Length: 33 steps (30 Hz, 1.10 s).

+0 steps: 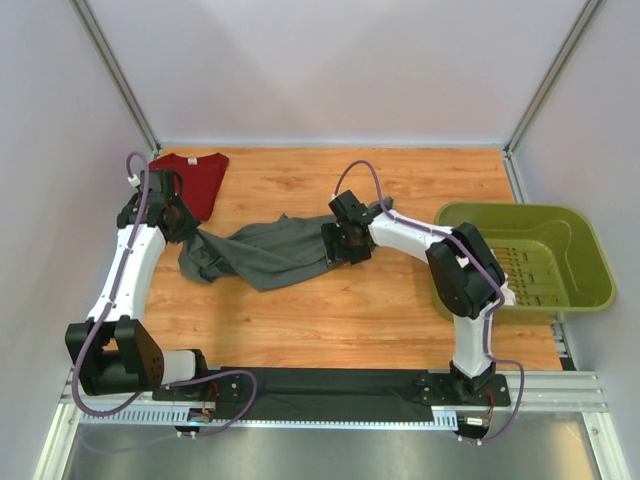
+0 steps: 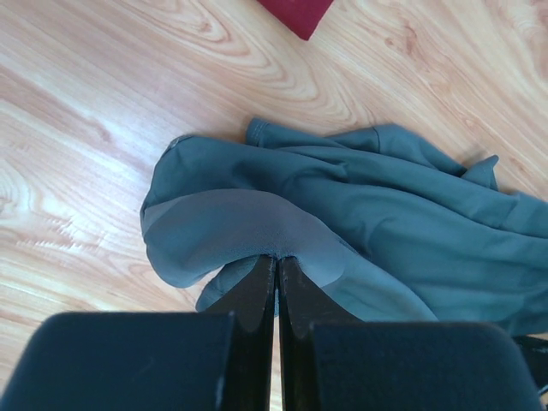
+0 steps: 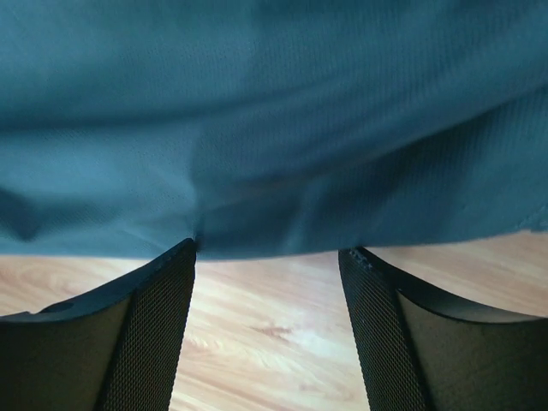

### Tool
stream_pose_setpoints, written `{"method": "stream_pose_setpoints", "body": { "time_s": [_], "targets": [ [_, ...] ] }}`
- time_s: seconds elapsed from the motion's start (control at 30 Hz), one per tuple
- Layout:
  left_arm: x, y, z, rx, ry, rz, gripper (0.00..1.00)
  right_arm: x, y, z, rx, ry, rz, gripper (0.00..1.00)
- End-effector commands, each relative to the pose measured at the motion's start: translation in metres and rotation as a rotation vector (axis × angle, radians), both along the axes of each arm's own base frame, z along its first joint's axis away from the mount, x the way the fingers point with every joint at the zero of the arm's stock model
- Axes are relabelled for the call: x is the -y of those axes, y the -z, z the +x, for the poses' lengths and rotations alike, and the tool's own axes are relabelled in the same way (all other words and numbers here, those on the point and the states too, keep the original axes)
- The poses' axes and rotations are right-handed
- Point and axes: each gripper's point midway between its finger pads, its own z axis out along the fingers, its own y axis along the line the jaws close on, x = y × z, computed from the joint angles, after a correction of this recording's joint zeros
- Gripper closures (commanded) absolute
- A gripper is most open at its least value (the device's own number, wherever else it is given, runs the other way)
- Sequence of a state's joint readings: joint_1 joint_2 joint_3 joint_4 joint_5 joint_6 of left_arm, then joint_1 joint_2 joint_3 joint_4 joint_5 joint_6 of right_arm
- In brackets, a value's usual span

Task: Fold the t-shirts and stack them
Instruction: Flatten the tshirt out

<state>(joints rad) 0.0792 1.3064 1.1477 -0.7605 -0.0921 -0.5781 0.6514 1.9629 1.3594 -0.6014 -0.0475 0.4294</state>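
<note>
A dark grey t-shirt (image 1: 270, 255) lies crumpled and stretched across the middle of the wooden table. My left gripper (image 1: 190, 232) is shut on a fold at its left end; in the left wrist view the cloth (image 2: 360, 214) bunches right at the closed tips of the gripper (image 2: 278, 259). My right gripper (image 1: 340, 245) stands at the shirt's right end. Its fingers are wide apart in the right wrist view, with the gripper (image 3: 271, 248) at the near edge of the grey cloth (image 3: 274, 120) and bare wood between the pads. A dark red t-shirt (image 1: 195, 180) lies folded at the far left, its corner (image 2: 295, 13) showing.
An olive-green plastic basket (image 1: 590, 270) stands at the right edge of the table, with nothing visible inside it. White walls close in the table at the back and sides. A black strip of cloth (image 1: 330, 395) lies along the near rail between the arm bases.
</note>
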Motion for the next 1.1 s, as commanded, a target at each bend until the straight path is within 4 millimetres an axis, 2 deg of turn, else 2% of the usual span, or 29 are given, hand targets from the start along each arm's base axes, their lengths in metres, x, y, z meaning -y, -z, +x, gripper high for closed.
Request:
{"method": "stream_pose_setpoints", "body": {
  "time_s": [0.0, 0.13, 0.2, 0.27, 0.3, 0.33, 0.37, 0.43, 0.47, 0.5, 0.53, 0.57, 0.63, 0.7, 0.73, 0.77, 0.8, 0.83, 0.87, 0.9, 0.93, 1.0, 1.03, 1.07],
  "targets": [
    [-0.004, -0.014, -0.003, 0.044, -0.009, 0.023, 1.0, -0.017, -0.006, 0.031, 0.089, 0.074, 0.056, 0.31],
    [-0.004, -0.014, -0.004, 0.045, -0.008, 0.024, 1.0, -0.02, -0.002, 0.035, 0.1, 0.089, 0.067, 0.32],
    [-0.004, -0.012, -0.003, 0.041, -0.009, 0.022, 1.0, -0.016, 0.005, 0.041, 0.118, 0.104, 0.041, 0.38],
    [-0.004, -0.011, -0.004, 0.036, -0.008, 0.021, 1.0, -0.016, 0.008, 0.047, 0.127, 0.106, 0.024, 0.6],
    [-0.004, -0.011, -0.004, 0.032, -0.007, 0.021, 1.0, -0.011, 0.014, 0.046, 0.112, 0.109, -0.013, 0.76],
    [-0.004, -0.014, -0.002, 0.039, -0.004, 0.023, 1.0, -0.002, 0.01, 0.052, 0.138, 0.13, -0.06, 0.99],
    [-0.005, -0.016, -0.003, 0.038, 0.0, 0.025, 1.0, 0.004, -0.003, 0.056, 0.148, 0.138, -0.087, 1.0],
    [-0.005, -0.025, -0.004, 0.042, 0.013, 0.036, 1.0, 0.015, -0.051, 0.066, 0.237, 0.133, -0.073, 1.0],
    [-0.006, -0.037, -0.007, 0.038, 0.029, 0.054, 1.0, 0.023, -0.072, 0.07, 0.287, 0.116, -0.09, 1.0],
    [-0.012, -0.046, -0.012, 0.04, 0.017, 0.088, 1.0, 0.031, -0.11, 0.067, 0.339, 0.113, -0.072, 1.0],
    [-0.017, -0.069, -0.011, 0.078, 0.009, 0.119, 1.0, 0.038, -0.127, 0.064, 0.363, 0.106, -0.078, 1.0],
    [-0.027, -0.077, -0.022, 0.057, -0.007, 0.175, 1.0, 0.048, -0.15, 0.051, 0.372, 0.084, -0.091, 1.0],
    [-0.036, -0.119, -0.032, 0.146, -0.031, 0.238, 1.0, 0.056, -0.163, 0.033, 0.335, 0.056, -0.092, 1.0],
    [-0.048, -0.149, -0.053, 0.189, -0.072, 0.314, 1.0, 0.069, -0.182, 0.002, 0.257, 0.02, -0.109, 1.0],
    [-0.053, -0.176, -0.06, 0.243, -0.095, 0.339, 1.0, 0.069, -0.192, -0.012, 0.215, -0.009, -0.09, 1.0],
    [-0.061, -0.182, -0.077, 0.21, -0.131, 0.381, 1.0, 0.083, -0.203, -0.038, 0.131, -0.033, -0.124, 1.0],
    [-0.066, -0.193, -0.088, 0.209, -0.149, 0.409, 1.0, 0.087, -0.22, -0.047, 0.123, -0.046, -0.12, 1.0],
    [-0.069, -0.209, -0.102, 0.211, -0.161, 0.436, 1.0, 0.083, -0.268, -0.045, 0.208, -0.047, -0.054, 1.0],
    [-0.076, -0.217, -0.111, 0.202, -0.187, 0.472, 1.0, 0.092, -0.28, -0.057, 0.188, -0.056, -0.071, 1.0],
    [-0.079, -0.222, -0.113, 0.19, -0.18, 0.498, 1.0, 0.095, -0.296, -0.056, 0.221, -0.006, -0.035, 1.0],
    [-0.079, -0.233, -0.115, 0.214, -0.176, 0.505, 1.0, 0.086, -0.312, -0.06, 0.229, -0.03, 0.053, 1.0],
    [-0.076, -0.235, -0.106, 0.207, -0.139, 0.502, 1.0, 0.092, -0.298, -0.051, 0.154, 0.009, 0.059, 1.0],
    [-0.074, -0.233, -0.1, 0.203, -0.121, 0.498, 1.0, 0.092, -0.277, -0.051, 0.08, 0.006, 0.04, 1.0],
    [-0.07, -0.226, -0.082, 0.197, -0.083, 0.48, 1.0, 0.088, -0.256, -0.042, 0.032, 0.004, 0.02, 1.0]
  ]
}}
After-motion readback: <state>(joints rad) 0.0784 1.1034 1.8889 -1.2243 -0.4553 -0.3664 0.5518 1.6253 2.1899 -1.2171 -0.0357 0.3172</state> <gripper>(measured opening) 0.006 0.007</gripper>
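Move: The fold of the grey t-shirt that the open right fingers go for, on its near edge, lies about 3 cm ahead, 1 cm to the left and 1 cm lower. The folded red t-shirt is some 37 cm left and 19 cm farther out; the green bin's middle is roughly 44 cm right, about level. From the left hand, already holding the shirt's left end, that fold is about 30 cm right, 2 cm ahead and 16 cm down; the red shirt is 18 cm ahead, 5 cm left. Forward first: the right hand slides about 4 cm low along the table into the near edge of the grey t-shirt and shuts its fingers on the cloth. Then both hands sweep up fast and draw apart sideways, the right one rising some 35 cm while its fingers tip up and forward, the left keeping its pinch, going up and back towards its base. ##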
